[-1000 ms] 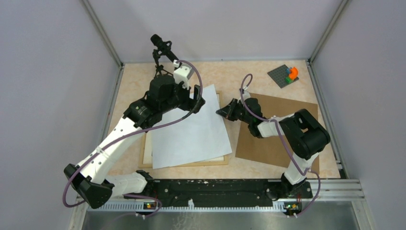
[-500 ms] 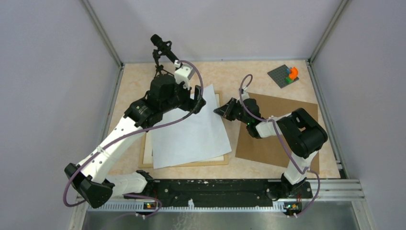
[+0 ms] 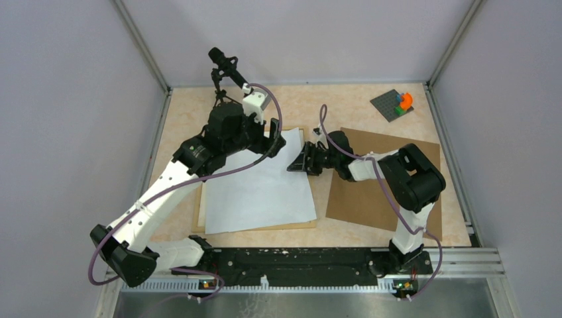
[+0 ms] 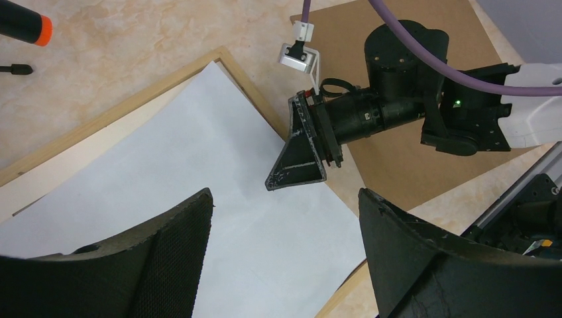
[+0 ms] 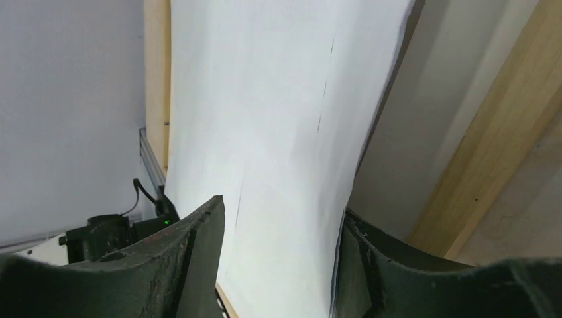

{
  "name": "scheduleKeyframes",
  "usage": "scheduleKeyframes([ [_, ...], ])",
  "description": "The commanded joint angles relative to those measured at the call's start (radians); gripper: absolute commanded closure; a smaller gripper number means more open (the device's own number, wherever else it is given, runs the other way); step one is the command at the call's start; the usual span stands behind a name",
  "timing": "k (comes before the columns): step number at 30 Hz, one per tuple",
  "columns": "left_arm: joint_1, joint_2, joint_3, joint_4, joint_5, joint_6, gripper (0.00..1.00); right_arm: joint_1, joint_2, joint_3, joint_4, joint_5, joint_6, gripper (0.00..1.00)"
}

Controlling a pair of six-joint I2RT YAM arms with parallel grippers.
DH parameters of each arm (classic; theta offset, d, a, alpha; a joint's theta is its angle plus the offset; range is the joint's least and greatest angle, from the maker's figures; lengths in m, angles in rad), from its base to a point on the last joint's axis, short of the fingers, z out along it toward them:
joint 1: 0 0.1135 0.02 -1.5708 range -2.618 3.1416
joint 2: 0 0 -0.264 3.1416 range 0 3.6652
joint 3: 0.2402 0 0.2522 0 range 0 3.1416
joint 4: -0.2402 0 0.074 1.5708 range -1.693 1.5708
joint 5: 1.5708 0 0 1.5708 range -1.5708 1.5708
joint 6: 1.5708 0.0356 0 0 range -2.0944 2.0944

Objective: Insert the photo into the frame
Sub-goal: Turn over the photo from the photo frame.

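The photo lies blank white side up over the frame, a little askew; its printed side is hidden. My left gripper hovers open above the sheet's far corner, and in the left wrist view its fingers straddle bare paper without touching it. My right gripper sits at the sheet's right edge. In the right wrist view its jaws stand apart, with the paper's edge between them, close against the right-hand finger. Light wooden rails show beside the sheet.
A brown backing board lies flat to the right of the frame, under the right arm. A grey plate with small coloured bricks sits at the back right. A black telescope with an orange collar stands on a tripod at the back left.
The right gripper moved left to the sheet's edge and went from shut to open. The sheet shifted and turned a little leftwards on the frame. The left arm stayed put.
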Motion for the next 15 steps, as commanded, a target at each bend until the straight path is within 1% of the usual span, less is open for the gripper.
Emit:
scheduleKeyframes([
  [1, 0.008, 0.002, 0.003, 0.042, 0.015, 0.007, 0.16, -0.002, 0.0, 0.089, -0.196, 0.011, -0.135, 0.45],
  [3, 0.009, 0.002, -0.003, 0.048, 0.017, 0.003, 0.16, 0.0, 0.015, 0.107, -0.188, 0.037, -0.122, 0.5],
  [4, 0.009, 0.004, -0.003, 0.05, 0.019, 0.002, 0.16, 0.001, 0.027, 0.114, -0.176, 0.049, -0.11, 0.57],
  [5, 0.009, 0.006, -0.003, 0.05, 0.021, 0.001, 0.16, 0.001, 0.032, 0.11, -0.146, 0.061, -0.088, 0.65],
  [7, 0.009, 0.01, 0.003, 0.048, 0.022, 0.001, 0.16, -0.001, 0.024, 0.072, -0.042, 0.104, -0.025, 0.93],
  [8, 0.009, 0.011, 0.007, 0.046, 0.023, 0.0, 0.16, -0.002, 0.016, 0.053, -0.002, 0.113, 0.002, 1.0],
  [11, 0.009, 0.012, 0.009, 0.045, 0.033, -0.004, 0.16, -0.001, -0.024, -0.012, 0.105, 0.144, 0.06, 1.0],
  [12, 0.009, 0.012, 0.007, 0.046, 0.031, -0.004, 0.16, 0.0, -0.036, -0.042, 0.168, 0.146, 0.083, 1.0],
  [15, 0.012, 0.014, 0.003, 0.048, 0.027, -0.001, 0.16, 0.004, -0.057, -0.083, 0.279, 0.132, 0.104, 1.0],
])
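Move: The photo, white back up in the frame, has its right edge between the right hand's open fingers, at about the same forward reach, 1 cm to the right and 1 cm below the hand point. The frame's right bar stands roughly 4 cm to that hand's right, 3 cm back and 4 cm below; the brown board's middle is about 27 cm right, 6 cm back and 5 cm below. From the left hand, the edge lies some 6 cm right, 2 cm ahead and 25 cm below. The photo's right edge gets pinched by the right hand: it sinks about 2 cm and creeps roughly 1.5 cm forward as its half-open fingers shut fully on the sheet, one from above and one from beneath. Once shut, the hand eases a little back and to the right, still sinking, and turns slightly clockwise. ##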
